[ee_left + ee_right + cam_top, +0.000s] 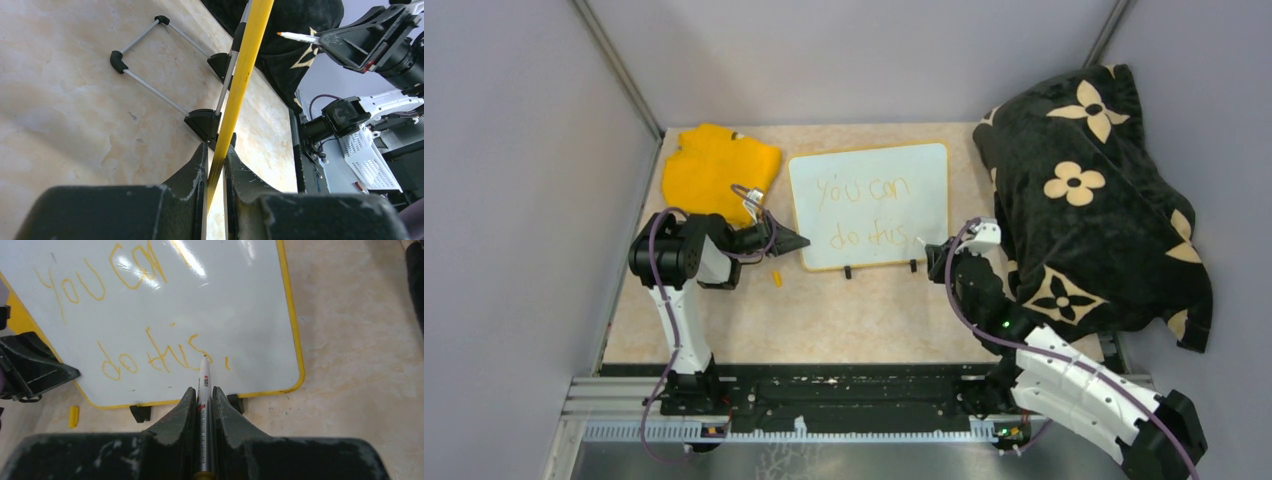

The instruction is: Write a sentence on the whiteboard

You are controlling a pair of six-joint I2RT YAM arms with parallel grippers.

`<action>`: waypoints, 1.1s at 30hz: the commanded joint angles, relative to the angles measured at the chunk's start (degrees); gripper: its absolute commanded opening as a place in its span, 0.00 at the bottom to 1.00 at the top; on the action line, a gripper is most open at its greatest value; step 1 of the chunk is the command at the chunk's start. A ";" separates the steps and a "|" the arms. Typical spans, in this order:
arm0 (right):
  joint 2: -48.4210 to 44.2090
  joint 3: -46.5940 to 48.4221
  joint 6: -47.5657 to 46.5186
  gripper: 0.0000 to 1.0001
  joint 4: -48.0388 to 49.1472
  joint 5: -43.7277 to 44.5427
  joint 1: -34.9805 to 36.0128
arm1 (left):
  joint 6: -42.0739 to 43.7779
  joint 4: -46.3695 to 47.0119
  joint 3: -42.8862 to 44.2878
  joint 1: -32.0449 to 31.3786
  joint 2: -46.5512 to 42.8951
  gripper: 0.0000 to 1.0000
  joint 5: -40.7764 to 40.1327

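The whiteboard (911, 172) stands tilted on two black feet at mid-table, white with a yellow rim. The sentence (862, 210) "you can do this" runs over two lines in yellow-orange (131, 315). My left gripper (797, 241) is shut on the board's left rim, seen edge-on as a yellow strip (243, 75) between the fingers (216, 150). My right gripper (204, 392) is shut on a white marker (204, 376). Its tip sits just right of the "s", a little off the whiteboard (240, 300). That marker (297, 36) also shows from the left wrist.
A yellow cloth (717, 163) lies left of the board. A black flowered blanket (1094, 200) is heaped at the right, close to my right arm. A small yellow cap (776, 278) lies near the board's left foot. The wire stand (150, 87) props the board from behind.
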 commanded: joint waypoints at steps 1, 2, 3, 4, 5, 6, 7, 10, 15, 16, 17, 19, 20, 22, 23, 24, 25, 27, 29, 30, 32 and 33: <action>-2.58 5.33 -2.17 0.00 -2.66 -5.90 -0.48 | -0.91 5.01 -0.17 -0.06 1.64 0.10 -1.36; -2.99 5.74 -2.44 0.00 -3.12 -7.02 -0.52 | -1.08 5.20 -0.19 -0.06 1.56 0.14 -1.37; -3.39 6.26 -2.70 0.00 -3.73 -7.90 -0.48 | -1.48 5.75 -0.19 -0.06 1.56 0.18 -1.37; -3.70 6.56 -2.91 0.00 -4.11 -8.84 -0.52 | -1.73 6.08 -0.27 -0.06 1.53 0.21 -1.37; -4.09 6.71 -3.10 0.00 -4.43 -9.59 -0.48 | -1.94 6.36 -0.34 -0.06 1.48 0.23 -1.35; -4.43 6.84 -3.25 0.00 -4.60 -10.34 -0.47 | -2.18 6.55 -0.32 -0.06 1.50 0.26 -1.37; -4.78 6.86 -3.45 0.00 -4.83 -11.07 -0.47 | -2.64 6.86 -0.33 -0.06 1.47 0.28 -1.36; -5.66 6.62 -3.42 0.00 -5.16 -11.69 -0.47 | -3.85 7.87 -0.19 -0.06 1.43 0.33 -1.37; -6.45 5.93 -3.41 0.00 -5.17 -11.92 -0.49 | -3.77 8.10 -0.47 -0.06 0.76 0.43 -1.45; -6.55 5.95 -3.42 0.00 -5.17 -12.05 -0.54 | -3.77 8.10 -0.46 -0.06 0.61 0.46 -1.41; -6.66 5.97 -3.45 0.00 -5.17 -12.26 -0.54 | -3.85 8.06 -0.52 -0.06 0.47 0.49 -1.51; -6.86 6.10 -3.63 0.00 -5.17 -12.42 -0.48 | -3.93 8.17 -0.67 -0.06 -0.04 0.56 -1.54; -6.99 6.17 -3.67 0.00 -5.17 -12.46 -0.47 | -4.24 8.36 -0.65 -0.06 -0.31 0.60 -1.54; -7.27 6.19 -3.76 0.00 -5.17 -12.51 -0.55 | -5.26 9.62 -0.82 -0.06 -1.18 0.70 -1.39; -7.45 6.11 -3.83 0.00 -5.17 -12.59 -0.51 | -5.30 9.98 -1.13 -0.06 -1.69 0.97 -1.51; -7.65 6.04 -3.85 0.00 -5.17 -12.75 -0.48 | -5.04 9.79 -1.32 -0.06 -2.25 0.99 -1.52; -7.82 5.96 -3.81 0.00 -5.17 -12.93 -0.52 | -4.57 9.18 -1.57 -0.06 -2.92 0.99 -1.54; -8.11 5.97 -3.93 0.00 -5.17 -13.35 -0.50 | -3.35 7.05 -1.97 -0.06 -4.20 0.99 -1.53; -8.38 6.08 -3.94 0.00 -5.17 -13.51 -0.49 | -2.72 5.40 -2.27 -0.06 -5.17 0.99 -1.62; -8.55 6.19 -3.83 0.00 -6.31 -13.52 -0.48 | -2.83 4.55 -2.30 0.02 -5.80 0.99 -1.76; -9.11 6.27 -3.59 0.00 -6.93 -13.44 -0.48 | -2.98 1.79 -2.35 0.18 -7.89 0.99 -2.08; -9.33 6.28 -3.62 0.00 -7.03 -13.55 -0.49 | -1.98 -1.25 -2.50 0.35 -9.69 0.99 -2.22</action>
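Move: The whiteboard's yellow left rim is already pinched between my left fingers, right at the hand; the yellow pen cap lies roughly 6 cm back, 6 cm left and 7 cm below. My right hand holds the pen just clear of the board: the full stop is about 6 cm ahead, 2 cm left and 5 cm below, and the word "this" some 7 cm ahead, 8 cm left and 4 cm below. I spread my left fingers wide to let go of the whiteboard's rim, then raise that hand about 2 cm. Meanwhile my right hand keeps its grip on the pen and draws up, back and left, some 5 cm in all and quickest at first, away from the full stop, turning counter-clockwise so the pen tip swings leftward in front of "this". ##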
